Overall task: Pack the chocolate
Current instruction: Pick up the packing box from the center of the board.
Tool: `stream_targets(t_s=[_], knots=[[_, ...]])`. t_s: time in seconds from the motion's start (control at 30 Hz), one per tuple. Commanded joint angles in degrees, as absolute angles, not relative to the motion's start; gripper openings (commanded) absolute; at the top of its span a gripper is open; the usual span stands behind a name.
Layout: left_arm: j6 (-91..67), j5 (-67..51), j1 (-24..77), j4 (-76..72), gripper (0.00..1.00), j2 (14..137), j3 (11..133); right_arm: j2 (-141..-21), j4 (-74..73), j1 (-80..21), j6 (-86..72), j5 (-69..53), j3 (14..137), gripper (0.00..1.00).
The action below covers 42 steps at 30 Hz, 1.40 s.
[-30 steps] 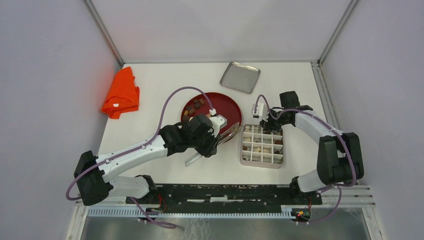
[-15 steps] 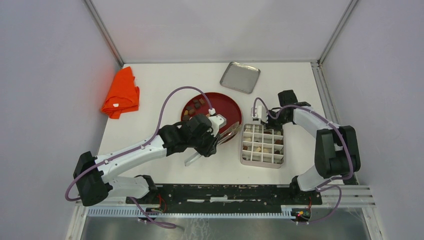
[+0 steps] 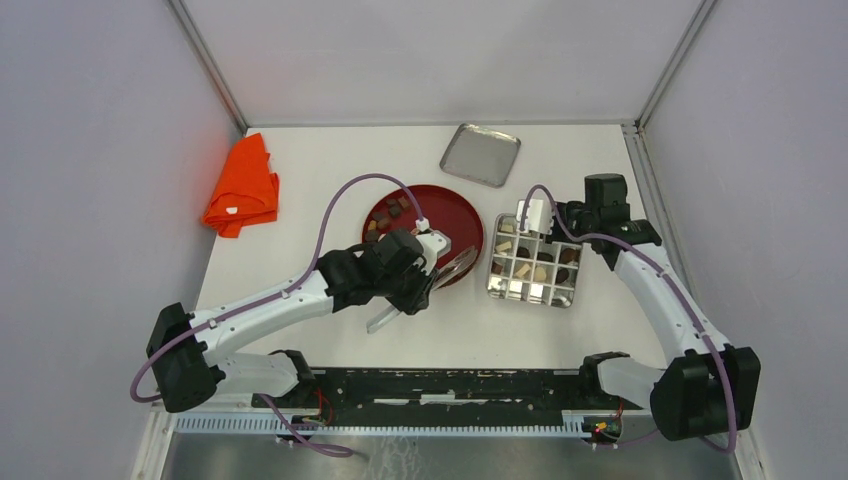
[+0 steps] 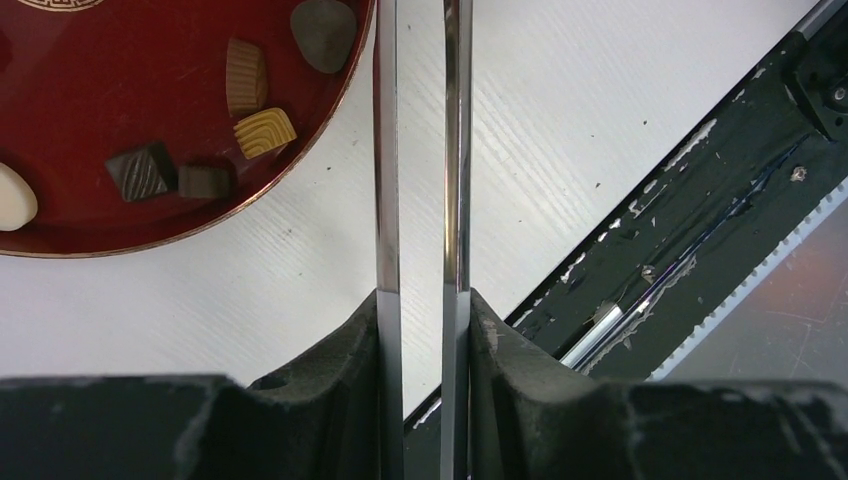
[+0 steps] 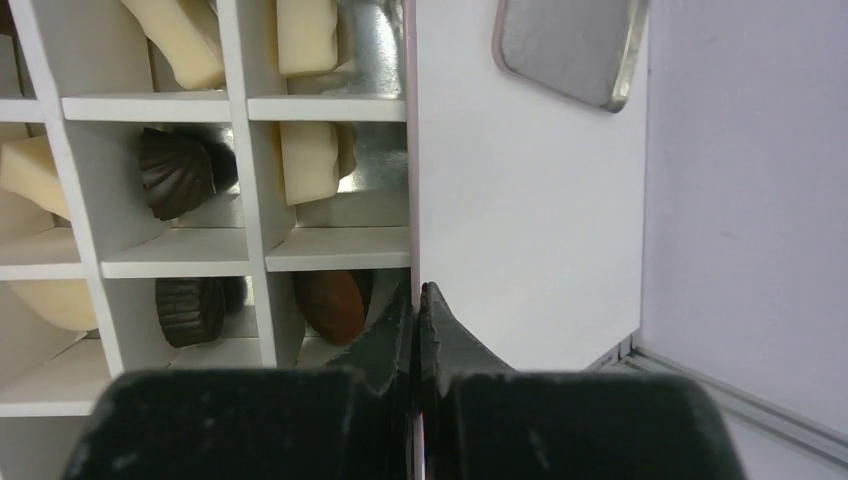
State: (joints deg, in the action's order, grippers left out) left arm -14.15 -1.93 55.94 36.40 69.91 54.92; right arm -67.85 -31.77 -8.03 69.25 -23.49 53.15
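Several pieces of chocolate [image 3: 385, 215] lie on the left side of the red plate [image 3: 455, 215]; the left wrist view shows tan and dark chocolate pieces [image 4: 265, 132] near the plate's rim [image 4: 120, 80]. More chocolate [image 5: 175, 175], dark and cream, fills cells of the white-gridded metal box [image 3: 533, 262]. My left gripper [image 3: 422, 292] is shut on metal tongs [image 4: 385, 150], whose two blades run past the plate's near edge with nothing between them. My right gripper [image 5: 417, 295] is shut on the box's thin far-right wall [image 5: 410, 150].
The box's flat metal lid [image 3: 480, 154] lies at the back of the table, also visible as the lid [image 5: 570, 45] in the right wrist view. An orange cloth [image 3: 243, 185] sits at the far left. The black base rail [image 4: 700, 200] runs along the near edge.
My right gripper shut on the box's far wall and pulled the box back and to the right, turning it slightly. The left arm and tongs have hardly moved.
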Motion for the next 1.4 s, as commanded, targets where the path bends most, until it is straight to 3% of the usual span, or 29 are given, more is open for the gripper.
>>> stream_targets(t_s=[0.0, 0.63, 1.37], knots=[[-11.17, -0.78, 55.62, 35.95, 0.36, 68.21, 57.31, -65.38, -28.78, -8.3, 68.48, -20.96, 52.64, 0.0], [-11.57, 2.25, 55.41, 37.6, 0.36, 67.12, 58.54, -61.77, -33.11, -9.17, 72.12, -26.3, 56.1, 0.0], [-10.77, 4.76, 54.38, 37.48, 0.35, 69.2, 63.2, -59.95, -24.24, -14.47, 71.46, -0.35, 64.65, 0.0]])
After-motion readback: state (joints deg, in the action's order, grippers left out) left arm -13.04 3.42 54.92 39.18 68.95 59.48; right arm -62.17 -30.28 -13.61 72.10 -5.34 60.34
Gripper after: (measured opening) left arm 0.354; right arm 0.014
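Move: The packing box, already clear of the board, hangs from the right hand by its far wall; its middle lies about 6 cm back, 4 cm to the left and some 5 cm below the hand. On the board roughly 15 cm below, the metal tray sits about 16 cm ahead and 15 cm left, the red plate level with the hand and some 26 cm left. From the left hand, the box is about 7 cm ahead, 20 cm right and slightly lower. The packing box's far wall stays pinched in the right hand's shut fingers. That hand first draws back about 2 cm at nearly the same height, then lifts the box some 9 cm while going forward past its start and a little right, its fingertips tipping up by roughly 20 degrees. The left hand, still holding the tongs, eases up and forward about 3 cm. ##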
